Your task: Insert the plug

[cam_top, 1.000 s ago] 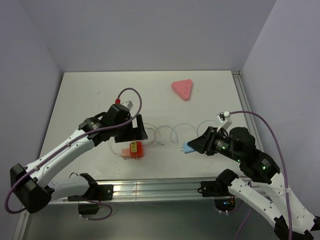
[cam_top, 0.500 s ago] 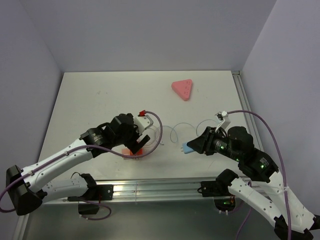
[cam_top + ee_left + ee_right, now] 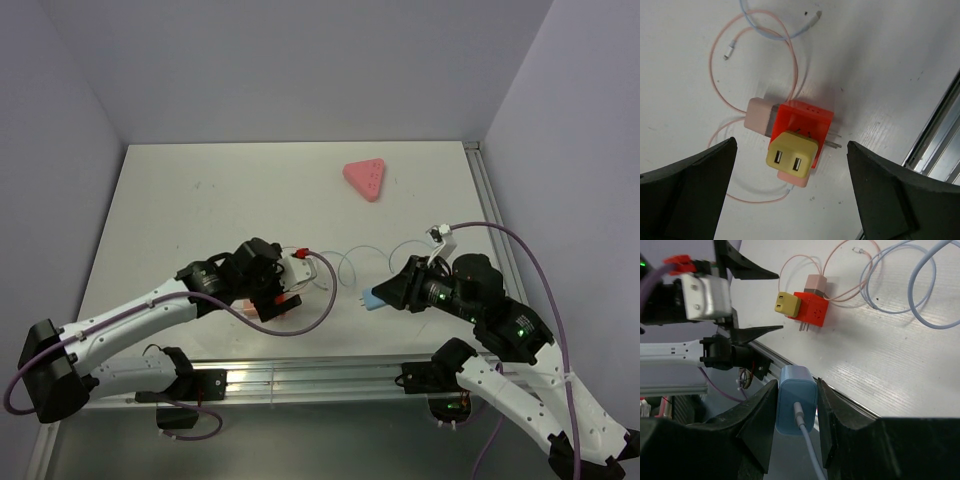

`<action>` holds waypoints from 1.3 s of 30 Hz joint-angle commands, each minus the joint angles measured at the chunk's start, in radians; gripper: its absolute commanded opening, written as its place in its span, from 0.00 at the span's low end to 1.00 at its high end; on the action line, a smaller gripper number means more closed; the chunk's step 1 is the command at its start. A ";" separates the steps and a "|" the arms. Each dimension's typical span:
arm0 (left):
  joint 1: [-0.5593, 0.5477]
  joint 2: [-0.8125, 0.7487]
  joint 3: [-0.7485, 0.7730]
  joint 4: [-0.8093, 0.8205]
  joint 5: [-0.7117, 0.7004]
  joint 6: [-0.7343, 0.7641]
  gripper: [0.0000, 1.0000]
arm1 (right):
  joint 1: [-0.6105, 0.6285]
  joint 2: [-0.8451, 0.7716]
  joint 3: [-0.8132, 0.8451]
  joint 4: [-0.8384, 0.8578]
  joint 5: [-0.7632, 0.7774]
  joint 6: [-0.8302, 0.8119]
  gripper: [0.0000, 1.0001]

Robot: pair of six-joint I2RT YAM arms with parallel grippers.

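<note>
The plug is a small light-blue box with a pale cable leaving its back. My right gripper is shut on it and holds it above the table's near edge. The pink triangular socket strip lies far back on the table. My left gripper hangs open over an orange-red block, one finger on either side of it and apart from it. A yellow USB adapter and a pink adapter sit in that block.
Thin pink cable loops and a pale blue cable lie on the white table between the arms. A metal rail runs along the near edge. Grey walls close off the left, back and right.
My left arm has come down a little, and its open gripper now covers the orange-red block from above. The right gripper with the plug has barely shifted.
</note>
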 commanded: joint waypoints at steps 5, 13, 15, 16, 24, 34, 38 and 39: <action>-0.011 0.008 -0.073 0.079 0.009 0.076 0.97 | -0.004 -0.033 0.000 0.042 -0.003 -0.012 0.00; -0.011 0.032 -0.110 0.122 0.009 0.116 0.97 | -0.004 -0.046 -0.002 0.030 -0.003 -0.001 0.00; -0.011 0.044 -0.116 0.130 0.009 0.125 0.97 | -0.004 -0.046 0.000 0.024 -0.001 -0.001 0.00; -0.011 0.055 -0.121 0.133 0.009 0.127 0.97 | -0.004 -0.051 -0.002 0.022 0.002 0.000 0.00; -0.009 0.092 -0.140 0.209 -0.023 0.130 0.96 | -0.004 -0.063 -0.011 0.022 -0.006 0.011 0.00; -0.003 0.159 -0.151 0.229 -0.014 0.145 0.95 | -0.003 -0.072 -0.017 0.017 -0.005 0.013 0.00; -0.002 0.155 -0.154 0.214 -0.011 0.144 0.94 | -0.004 -0.074 -0.022 0.017 -0.005 0.014 0.00; -0.002 0.152 -0.154 0.213 -0.008 0.145 0.94 | -0.003 -0.074 -0.022 0.017 -0.006 0.014 0.00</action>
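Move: Just under the open left hand, about 9 cm down and within 1 cm or so back and left, stands the red adapter. The yellow plug sits on top of it, 6 cm below the hand, 1 cm back and 2 cm left. One pink charger lies 3 cm ahead and 2 cm left, another 2 cm back and 6 cm left, both about 10 cm down. From the right hand the red adapter is roughly 26 cm left, 6 cm ahead and 20 cm below. Sinking almost straight down towards the red adapter, the left hand drops about 7.5 cm, quickly at first and then more slowly, to bring its fingers down around the adapter. Its left side tilts up by some 10 degrees, so the fingers point more steeply down. They stay wide open, one towards the adapter's prong side and one towards the pink charger ahead; no touch can be seen. ##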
